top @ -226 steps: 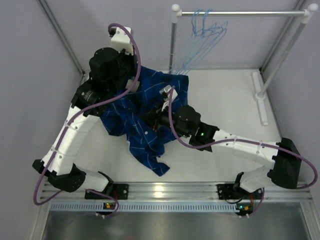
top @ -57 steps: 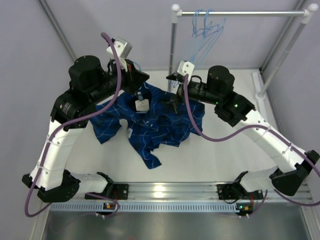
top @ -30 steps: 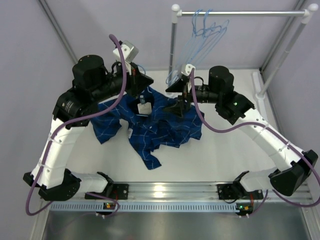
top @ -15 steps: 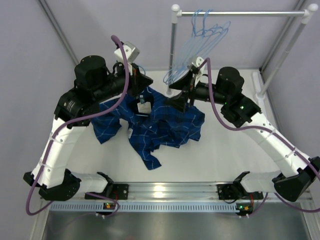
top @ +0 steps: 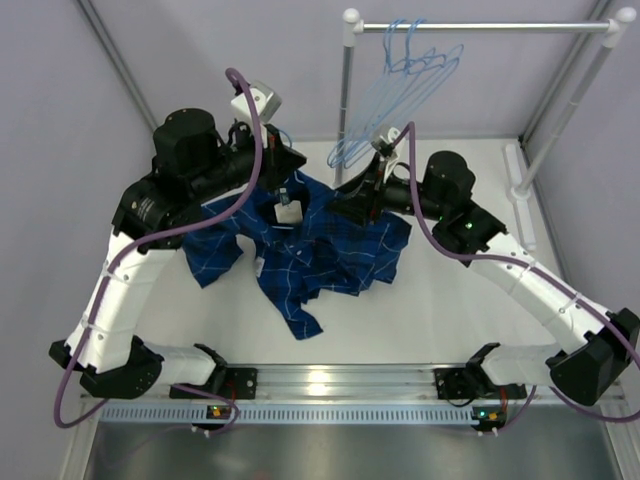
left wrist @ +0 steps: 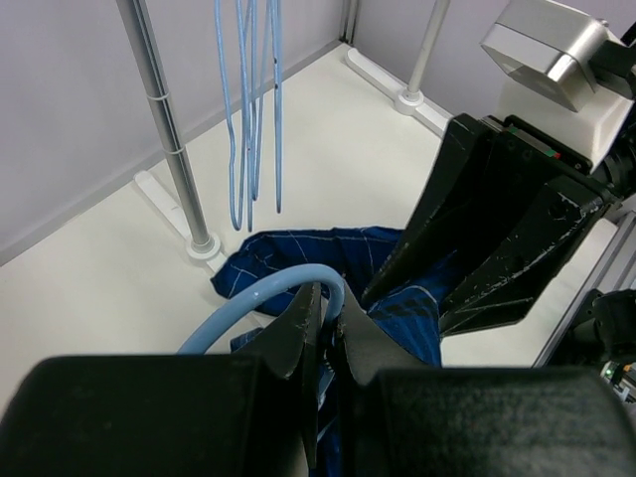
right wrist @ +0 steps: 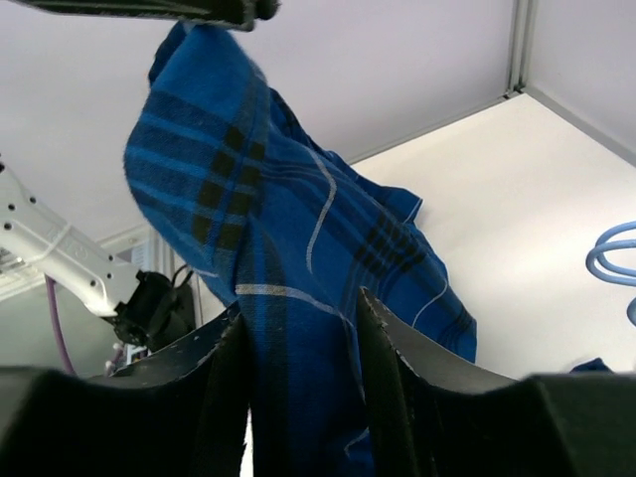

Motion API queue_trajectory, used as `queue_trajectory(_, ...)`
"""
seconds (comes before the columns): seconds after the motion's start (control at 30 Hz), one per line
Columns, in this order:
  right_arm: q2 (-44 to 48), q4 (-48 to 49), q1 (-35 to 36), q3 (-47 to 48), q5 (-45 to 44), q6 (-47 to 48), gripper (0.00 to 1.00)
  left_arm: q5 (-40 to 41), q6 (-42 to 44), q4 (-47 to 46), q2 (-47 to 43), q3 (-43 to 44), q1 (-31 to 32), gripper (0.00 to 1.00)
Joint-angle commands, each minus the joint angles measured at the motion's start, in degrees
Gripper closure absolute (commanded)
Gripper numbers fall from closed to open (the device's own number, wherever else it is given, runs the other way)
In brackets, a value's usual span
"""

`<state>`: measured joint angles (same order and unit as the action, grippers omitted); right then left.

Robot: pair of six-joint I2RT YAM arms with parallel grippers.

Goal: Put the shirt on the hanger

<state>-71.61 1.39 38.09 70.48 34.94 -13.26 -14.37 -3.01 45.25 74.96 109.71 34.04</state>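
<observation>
The dark blue plaid shirt (top: 320,245) lies bunched on the table, its white neck label (top: 287,211) facing up. My left gripper (top: 290,176) hovers over the collar, shut on the curved hook of a pale-blue wire hanger (left wrist: 260,291). The rest of that hanger is hidden under the gripper and the cloth. In the left wrist view the left gripper (left wrist: 326,310) pinches the wire. My right gripper (top: 352,203) is open around a fold of the shirt (right wrist: 260,189), its fingers apart on either side of the cloth. In the right wrist view the right gripper (right wrist: 303,333) has cloth between its fingers.
Several more pale-blue hangers (top: 405,75) hang from a rail on a white post (top: 347,85) at the back, swung out toward the right arm. They also show in the left wrist view (left wrist: 248,99). The rack's foot (top: 522,195) lies at the right. Grey walls close the left and back.
The right arm has moved in to the bunched shirt. In the last second the rail hangers have swung outward.
</observation>
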Motion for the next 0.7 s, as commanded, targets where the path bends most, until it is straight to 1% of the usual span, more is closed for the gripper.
queue_trajectory(0.0, 1.7, 3.4, 0.6, -0.3, 0.2, 2.5, 0.65, -2.0, -0.4, -3.2, -0.5, 2.7, 0.1, 1.0)
queue_trajectory(0.07, 1.8, 2.5, 1.1, -0.3, 1.3, 5.2, 0.65, -3.0, -0.5, -3.3, -0.5, 2.5, 0.1, 1.0)
queue_trajectory(0.1, 2.0, 2.4, 1.2, -0.9, 2.0, 6.1, 0.68, -3.7, -0.5, -3.2, -0.5, 2.5, 0.1, 1.0)
queue_trajectory(0.13, 2.2, 2.4, 1.8, -1.0, 1.7, 6.9, 0.78, -4.3, -0.5, -3.2, -0.5, 2.5, 0.1, 1.0)
queue_trajectory(0.17, 2.2, 2.2, 1.9, -1.1, 1.4, 8.0, 1.0, -4.7, -0.3, -3.2, -0.3, 2.6, 0.1, 1.0)
queue_trajectory(0.2, 2.2, 1.9, 2.0, -1.1, 0.8, 8.2, 1.0, -5.2, -0.2, -3.2, -0.3, 2.6, 0.1, 1.0)
queue_trajectory(0.37, 2.7, 1.3, 2.2, -1.5, 3.4, 11.6, 1.0, -6.4, -0.2, -3.2, -0.9, 1.7, 0.1, 1.0)
queue_trajectory(0.5, 4.3, 2.8, 2.3, -3.1, 2.1, 10.7, 1.0, -3.7, -0.3, -3.4, -1.5, 0.3, 0.1, 1.0)
queue_trajectory(0.63, 4.2, 0.3, 2.6, -3.2, 2.1, 12.2, 1.0, -3.4, -1.2, -4.4, -1.5, 0.3, 0.1, 1.0)
queue_trajectory(0.67, 3.8, -0.2, 2.7, -3.0, 2.2, 12.5, 0.92, -3.5, -1.3, -4.7, -1.5, 0.4, 0.0, 1.0)
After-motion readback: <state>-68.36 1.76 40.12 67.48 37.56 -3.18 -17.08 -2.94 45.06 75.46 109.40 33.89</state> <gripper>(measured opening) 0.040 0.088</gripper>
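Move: The shirt's loose upper edge already lies between the right hand's half-open fingers, only about 1 cm back and level with them. The hanger's neck, in the left fingers, is about 3 cm ahead, 7 cm to the left and 9 cm above the right hand; the rack's near post stands some 20 cm straight ahead. From the left hand, that shirt edge is roughly 3 cm back, 7 cm right and 9 cm below. The right fingers close fully on the shirt's edge and pinch it while that hand draws back about 2 cm towards the base, rolling some 10 degrees so that its forward side comes up. Once shut, it all but stays there, holding the cloth. The left hand holds nearly still above and to the left of it, its fingers keeping their grip on the hanger. ##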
